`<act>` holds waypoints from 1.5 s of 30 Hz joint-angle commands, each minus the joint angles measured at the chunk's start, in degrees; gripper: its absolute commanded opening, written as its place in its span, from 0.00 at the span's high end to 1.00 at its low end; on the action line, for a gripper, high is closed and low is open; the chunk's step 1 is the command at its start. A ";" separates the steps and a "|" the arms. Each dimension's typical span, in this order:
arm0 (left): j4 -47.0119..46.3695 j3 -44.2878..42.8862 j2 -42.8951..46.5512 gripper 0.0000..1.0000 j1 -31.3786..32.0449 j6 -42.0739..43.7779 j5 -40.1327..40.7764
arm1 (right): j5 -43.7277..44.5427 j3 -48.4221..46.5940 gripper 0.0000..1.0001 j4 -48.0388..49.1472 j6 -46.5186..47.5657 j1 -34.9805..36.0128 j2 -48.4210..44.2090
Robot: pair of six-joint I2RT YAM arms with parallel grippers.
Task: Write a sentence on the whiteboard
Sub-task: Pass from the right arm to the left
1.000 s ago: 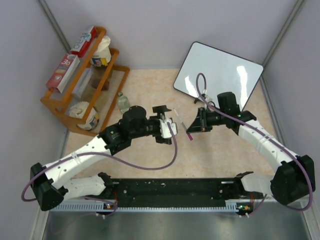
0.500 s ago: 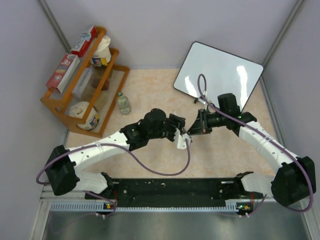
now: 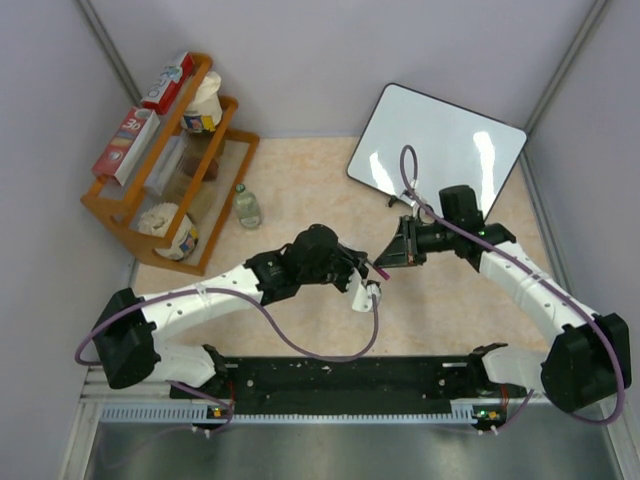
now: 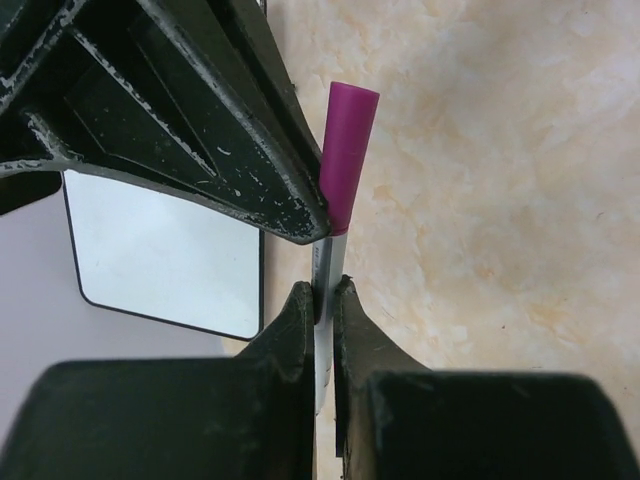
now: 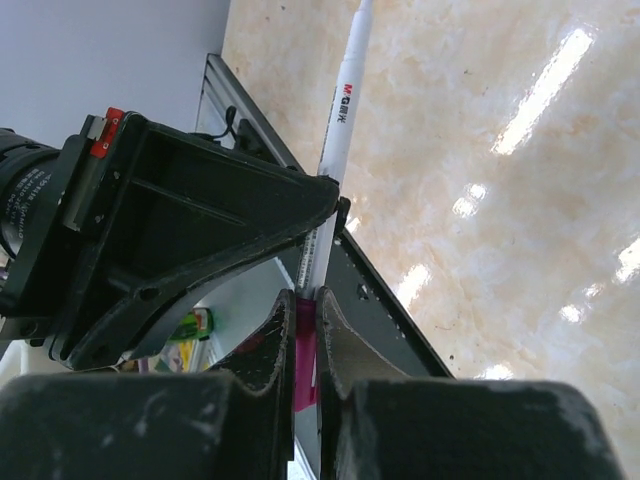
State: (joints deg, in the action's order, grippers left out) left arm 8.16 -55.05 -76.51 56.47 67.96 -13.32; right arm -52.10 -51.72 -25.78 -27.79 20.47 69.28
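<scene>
The whiteboard (image 3: 440, 140) leans at the back right, glossy white with a black frame; only glare shows on it and the sentence is not in view. Above the middle of the table, a marker (image 3: 379, 270) hangs between both grippers. My left gripper (image 4: 323, 290) is shut on its white barrel (image 5: 340, 110). My right gripper (image 5: 307, 297) is shut on its magenta cap (image 4: 345, 150). The two grippers (image 3: 366, 282) (image 3: 392, 258) face each other, tip to tip. A corner of the whiteboard (image 4: 160, 250) shows in the left wrist view.
A wooden rack (image 3: 120, 210) with boxes and cups stands at the back left. A small bottle (image 3: 246, 206) stands on the table beside it. Grey walls enclose the table, and a black rail (image 3: 340, 375) runs along its near edge.
My left arm has swung right to the marker and its gripper has gone from open to shut on the barrel. The right arm has stayed put, holding the cap.
</scene>
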 commanded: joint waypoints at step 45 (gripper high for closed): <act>1.96 -12.18 3.30 1.00 -13.04 -61.44 -34.62 | 4.99 8.83 0.03 32.71 -4.54 -2.54 -26.21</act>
State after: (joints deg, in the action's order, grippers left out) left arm 13.67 -62.83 -72.01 47.05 19.62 -32.42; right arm -41.45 -43.66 -4.93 -28.69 18.20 43.20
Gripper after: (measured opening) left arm 0.043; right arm 0.974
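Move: The marker is already in both my hands. Its middle is about at my left fingertips, which are shut on the white barrel. From my right hand, gripping by the magenta end, that middle lies some 2 cm ahead and 2 cm to the left, about level. From my left hand the whiteboard's middle is roughly 27 cm ahead, 17 cm right and 8 cm lower; the bottle is about 16 cm ahead, 27 cm left and 12 cm lower. I open my right hand wide off the magenta end while my left keeps its pinch on the barrel. Then my right hand climbs about 10 cm, swinging out right and forward before easing part of the way back, rolling its top side backward. My left draws the marker back some 3 cm, then lifts it about 6 cm, rolling its top side forward. ##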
